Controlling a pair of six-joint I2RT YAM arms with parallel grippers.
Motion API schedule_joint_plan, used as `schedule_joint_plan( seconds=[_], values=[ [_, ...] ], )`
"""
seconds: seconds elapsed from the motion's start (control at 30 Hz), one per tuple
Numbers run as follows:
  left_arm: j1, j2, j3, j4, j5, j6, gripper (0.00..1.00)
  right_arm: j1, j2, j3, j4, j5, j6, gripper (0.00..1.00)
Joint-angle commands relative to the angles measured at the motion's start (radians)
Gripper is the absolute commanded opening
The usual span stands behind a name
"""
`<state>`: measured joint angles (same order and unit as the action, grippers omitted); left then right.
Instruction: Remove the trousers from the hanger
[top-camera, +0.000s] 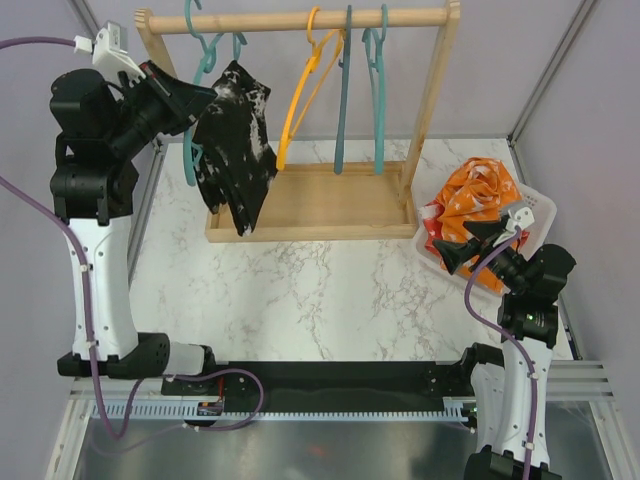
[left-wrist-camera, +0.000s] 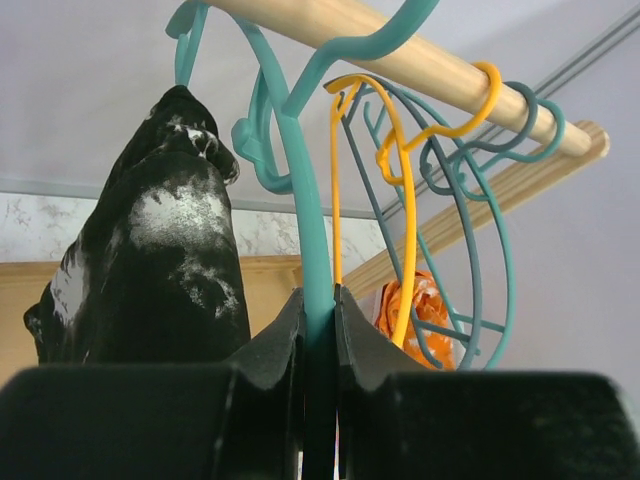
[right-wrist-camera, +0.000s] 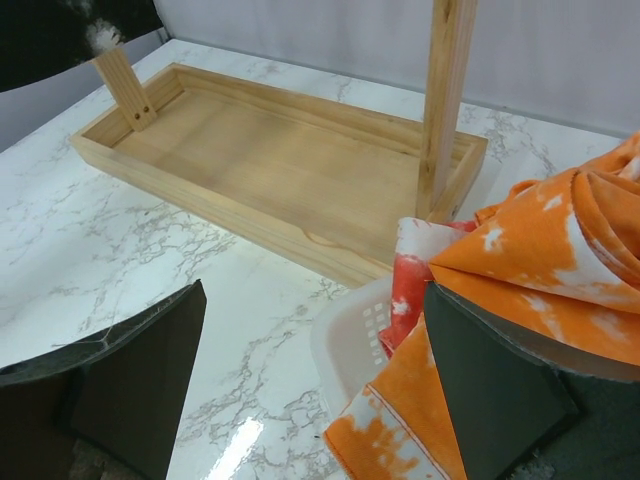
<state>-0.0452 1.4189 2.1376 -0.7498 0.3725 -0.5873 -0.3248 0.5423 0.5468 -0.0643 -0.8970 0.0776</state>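
Observation:
The black trousers (top-camera: 236, 145) with white flecks hang from a teal hanger (top-camera: 196, 95) on the wooden rail at the left. My left gripper (top-camera: 197, 103) is shut on that teal hanger's stem (left-wrist-camera: 318, 290), beside the black trousers (left-wrist-camera: 150, 270). The orange trousers (top-camera: 480, 195) lie on the red pair (top-camera: 436, 228) in the white basket (top-camera: 541, 208) at the right. My right gripper (top-camera: 470, 243) is open and empty at the basket's near left rim (right-wrist-camera: 350, 345), next to the orange cloth (right-wrist-camera: 530, 270) and red cloth (right-wrist-camera: 410, 290). The beige pair is not visible.
The wooden rack (top-camera: 300, 20) stands on a tray base (top-camera: 310, 215) at the back. An empty orange hanger (top-camera: 305, 85) and two empty teal hangers (top-camera: 375, 90) hang on the rail. Grey walls close in both sides.

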Motion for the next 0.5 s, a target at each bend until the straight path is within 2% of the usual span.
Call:
schedule_joint_plan(
  seconds=[0.0, 0.17, 0.23, 0.27, 0.3, 0.33, 0.47],
  values=[
    [0.002, -0.148, -0.088, 0.262, 0.062, -0.046, 0.02, -0.003, -0.005, -0.013, 0.057, -0.095, 0.014, 0.98],
    [0.002, -0.297, -0.263, 0.296, 0.074, -0.074, 0.02, 0.000, 0.036, -0.018, 0.078, -0.255, -0.024, 0.98],
    [0.002, -0.337, -0.330, 0.306, 0.077, -0.086, 0.02, 0.019, 0.067, -0.007, -0.012, -0.282, -0.068, 0.98],
    [0.002, -0.371, -0.349, 0.310, 0.083, -0.092, 0.02, 0.038, 0.103, 0.023, -0.061, -0.295, -0.132, 0.98],
    [0.004, -0.392, -0.388, 0.311, 0.080, -0.097, 0.02, 0.061, 0.126, 0.051, -0.128, -0.290, -0.271, 0.97],
    [0.002, -0.411, -0.410, 0.316, 0.078, -0.101, 0.02, 0.120, 0.148, 0.082, -0.296, -0.274, -0.376, 0.97],
    [0.002, -0.501, -0.519, 0.331, 0.098, -0.134, 0.02, 0.315, 0.273, 0.235, -0.482, -0.114, -0.625, 0.96]
  ],
)
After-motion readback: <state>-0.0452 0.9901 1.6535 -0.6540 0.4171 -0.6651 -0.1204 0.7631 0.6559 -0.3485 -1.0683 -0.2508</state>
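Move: Hanging from the teal hanger pinched in the left hand, the black trousers have their middle about 8 cm ahead of that hand, 5 to its right and 13 below; the yellow hanger hangs some 15 cm to the hand's right, 6 ahead and 3 below. From the right hand the black trousers are about 17 cm ahead, 38 left and 15 above, and the orange trousers in the bin 12 ahead, 6 right and 18 below. Drawing the teal hanger and its black trousers straight back, the left hand comes about 10 cm out from the rack and sinks some 4 cm, keeping its pinch on the hanger's arm. The empty right hand, fingers wide open, sets off about 6 cm left while sinking some 4 and easing slightly back, its wrist swinging some 25 degrees counter-clockwise, towards the trousers' side. ##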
